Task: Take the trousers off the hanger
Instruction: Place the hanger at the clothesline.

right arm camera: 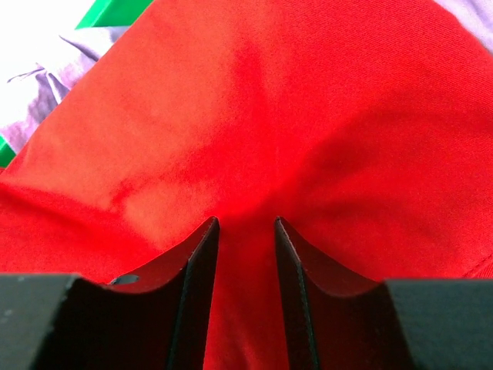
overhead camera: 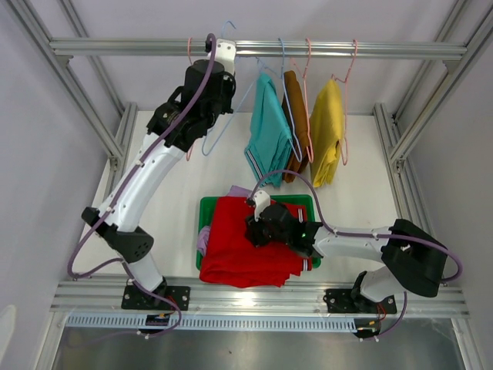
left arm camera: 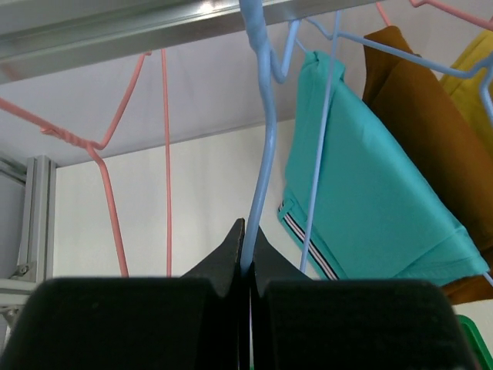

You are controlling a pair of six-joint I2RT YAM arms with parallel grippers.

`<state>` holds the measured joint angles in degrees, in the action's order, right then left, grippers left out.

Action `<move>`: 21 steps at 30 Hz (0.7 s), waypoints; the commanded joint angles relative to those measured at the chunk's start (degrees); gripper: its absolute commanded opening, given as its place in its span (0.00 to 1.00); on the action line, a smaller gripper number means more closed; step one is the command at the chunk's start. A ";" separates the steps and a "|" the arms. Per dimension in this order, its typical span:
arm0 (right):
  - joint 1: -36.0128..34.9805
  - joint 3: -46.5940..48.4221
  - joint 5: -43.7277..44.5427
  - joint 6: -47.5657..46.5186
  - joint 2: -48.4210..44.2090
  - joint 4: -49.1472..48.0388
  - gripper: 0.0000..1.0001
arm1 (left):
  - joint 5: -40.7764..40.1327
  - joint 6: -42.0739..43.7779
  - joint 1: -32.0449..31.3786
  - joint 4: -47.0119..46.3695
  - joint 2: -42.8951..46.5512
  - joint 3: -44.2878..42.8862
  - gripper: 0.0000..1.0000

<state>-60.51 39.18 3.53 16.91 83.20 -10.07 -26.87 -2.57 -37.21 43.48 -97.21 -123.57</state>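
Observation:
The red trousers lie spread over the green tray, on top of the lilac trousers. My right gripper is low over the red trousers, jaws parted, with the cloth lying under and between the fingertips. The teal trousers, brown trousers and yellow trousers hang on hangers from the rail. My left gripper is raised near the rail and is shut on the wire of an empty blue hanger.
The aluminium rail spans the back of the frame. An empty pink hanger hangs left of the blue one. Frame posts stand at both sides. Lilac cloth and a tray corner show in the right wrist view.

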 commanded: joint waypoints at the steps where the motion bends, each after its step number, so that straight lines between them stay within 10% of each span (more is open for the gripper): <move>1: 0.13 -1.38 -1.42 -0.12 -2.34 -1.45 0.40 | -1.61 -0.77 2.14 0.81 -2.62 -6.59 0.00; 21: 0.75 -1.65 -2.83 -0.12 0.21 -1.80 0.40 | 3.49 -2.70 7.42 0.37 -4.92 0.52 0.00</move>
<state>-59.86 37.91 1.43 16.91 82.61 -11.33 -24.82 -3.86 -30.55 45.82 -102.89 -124.05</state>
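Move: The left hand holds the bare blue hanger by its neck; the clothesline lies about 4 cm ahead and 7 cm above. An empty pink hanger hangs some 12 cm to its left, 4 cm ahead and 3 cm below; the teal trousers hang about 15 cm to its right, 3 cm ahead and 12 cm lower. From the right hand, the clothesline spot is roughly 25 cm ahead, 9 cm left and 40 cm up. Still pinching the blue hanger, the left hand goes forward-left about 5 cm, then lowers its hook over the clothesline. ##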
